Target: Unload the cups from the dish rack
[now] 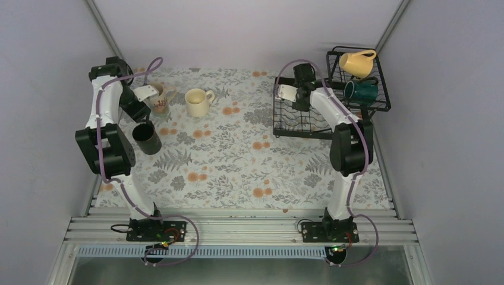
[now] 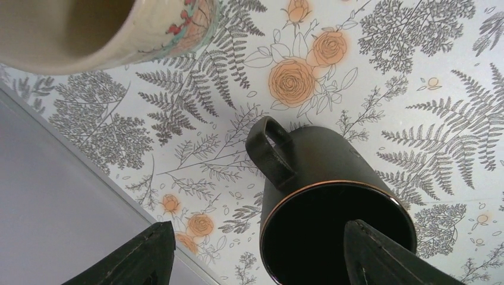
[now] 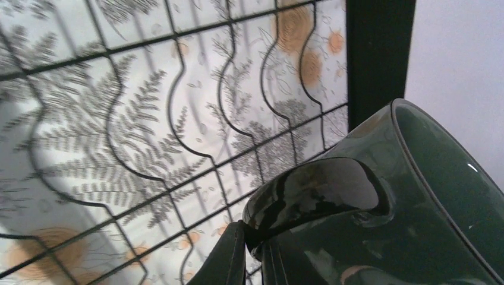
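Observation:
A black cup (image 1: 146,138) (image 2: 333,196) stands on the flowered table by the left arm. My left gripper (image 1: 140,116) (image 2: 258,228) hangs open just above it, with one finger over its mouth and the other outside on the handle side. My right gripper (image 1: 299,97) (image 3: 254,237) is down in the black wire dish rack (image 1: 303,133) (image 3: 380,53), shut on the handle of a dark grey-green cup (image 3: 416,196). The arm hides that cup in the top view. A yellow cup (image 1: 358,62) and a dark teal cup (image 1: 361,90) sit on the raised tier.
Two cream cups stand on the table at the back left: a printed one (image 1: 160,98) (image 2: 89,29) close to my left gripper and a plain one (image 1: 198,102) beside it. Walls close in both sides of the table.

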`<move>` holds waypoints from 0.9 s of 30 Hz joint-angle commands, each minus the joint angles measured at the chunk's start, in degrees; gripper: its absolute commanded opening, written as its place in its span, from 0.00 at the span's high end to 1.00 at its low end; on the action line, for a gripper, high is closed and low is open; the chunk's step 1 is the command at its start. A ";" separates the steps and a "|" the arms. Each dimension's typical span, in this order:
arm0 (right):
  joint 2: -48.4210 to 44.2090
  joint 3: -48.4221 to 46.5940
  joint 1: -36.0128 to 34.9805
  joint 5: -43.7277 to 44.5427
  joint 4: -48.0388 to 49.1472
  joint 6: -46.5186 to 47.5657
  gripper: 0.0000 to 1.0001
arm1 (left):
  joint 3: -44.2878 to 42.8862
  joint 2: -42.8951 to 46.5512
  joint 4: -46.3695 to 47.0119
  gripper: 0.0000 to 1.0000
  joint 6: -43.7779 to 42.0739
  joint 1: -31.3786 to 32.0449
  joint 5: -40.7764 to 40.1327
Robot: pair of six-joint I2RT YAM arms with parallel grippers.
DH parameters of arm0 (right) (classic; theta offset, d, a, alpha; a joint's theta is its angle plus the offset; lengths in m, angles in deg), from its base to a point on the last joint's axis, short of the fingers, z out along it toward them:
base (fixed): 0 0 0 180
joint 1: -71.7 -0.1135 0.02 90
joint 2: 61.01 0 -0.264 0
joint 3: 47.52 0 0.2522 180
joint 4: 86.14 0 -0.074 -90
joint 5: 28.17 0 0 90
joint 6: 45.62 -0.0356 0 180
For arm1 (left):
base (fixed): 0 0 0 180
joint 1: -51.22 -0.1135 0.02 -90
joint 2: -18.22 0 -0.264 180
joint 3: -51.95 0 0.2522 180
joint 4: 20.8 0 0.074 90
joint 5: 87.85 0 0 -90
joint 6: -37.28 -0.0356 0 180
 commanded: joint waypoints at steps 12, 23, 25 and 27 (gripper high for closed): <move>-14.66 -17.75 -0.13 -31.77 -19.32 -11.48 0.96 | -1.21 13.51 15.53 0.12 1.22 9.18 15.68; -21.56 -21.49 -1.09 -51.22 -28.82 -14.73 0.96 | 19.14 28.29 62.95 0.00 14.15 16.73 35.49; -22.87 -19.70 -1.10 -53.34 -28.52 -15.14 0.96 | 20.84 27.96 69.37 0.00 17.48 17.76 37.38; -23.79 -18.11 -1.16 -54.96 -28.24 -15.40 0.96 | 21.50 26.76 74.37 0.00 20.86 18.67 40.03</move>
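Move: The right fingers already hold the grey-green cup by its handle, its body about 6 cm ahead and 2 cm right; the rack's left edge is about 12 cm to the left and 10 cm below, the teal cup 16 cm right and 3 cm ahead. From the left hand the grey-green cup is about 15 cm ahead and 58 cm right. The black cup stands 5 cm back, 1 cm right and 9 cm below; the floral cup 10 cm ahead, 5 cm right. Still pinching the grey-green cup's handle, the right hand carries it steeply up some 23 cm, also back about 15 and left 10, its fingers swinging some 45 degrees towards the left arm. The left hand, already clear of the black cup, rises about 23 cm while sweeping some 20 cm right towards the grey-green cup, tipping up from straight down to point forward and right, its fingers spreading fully. ##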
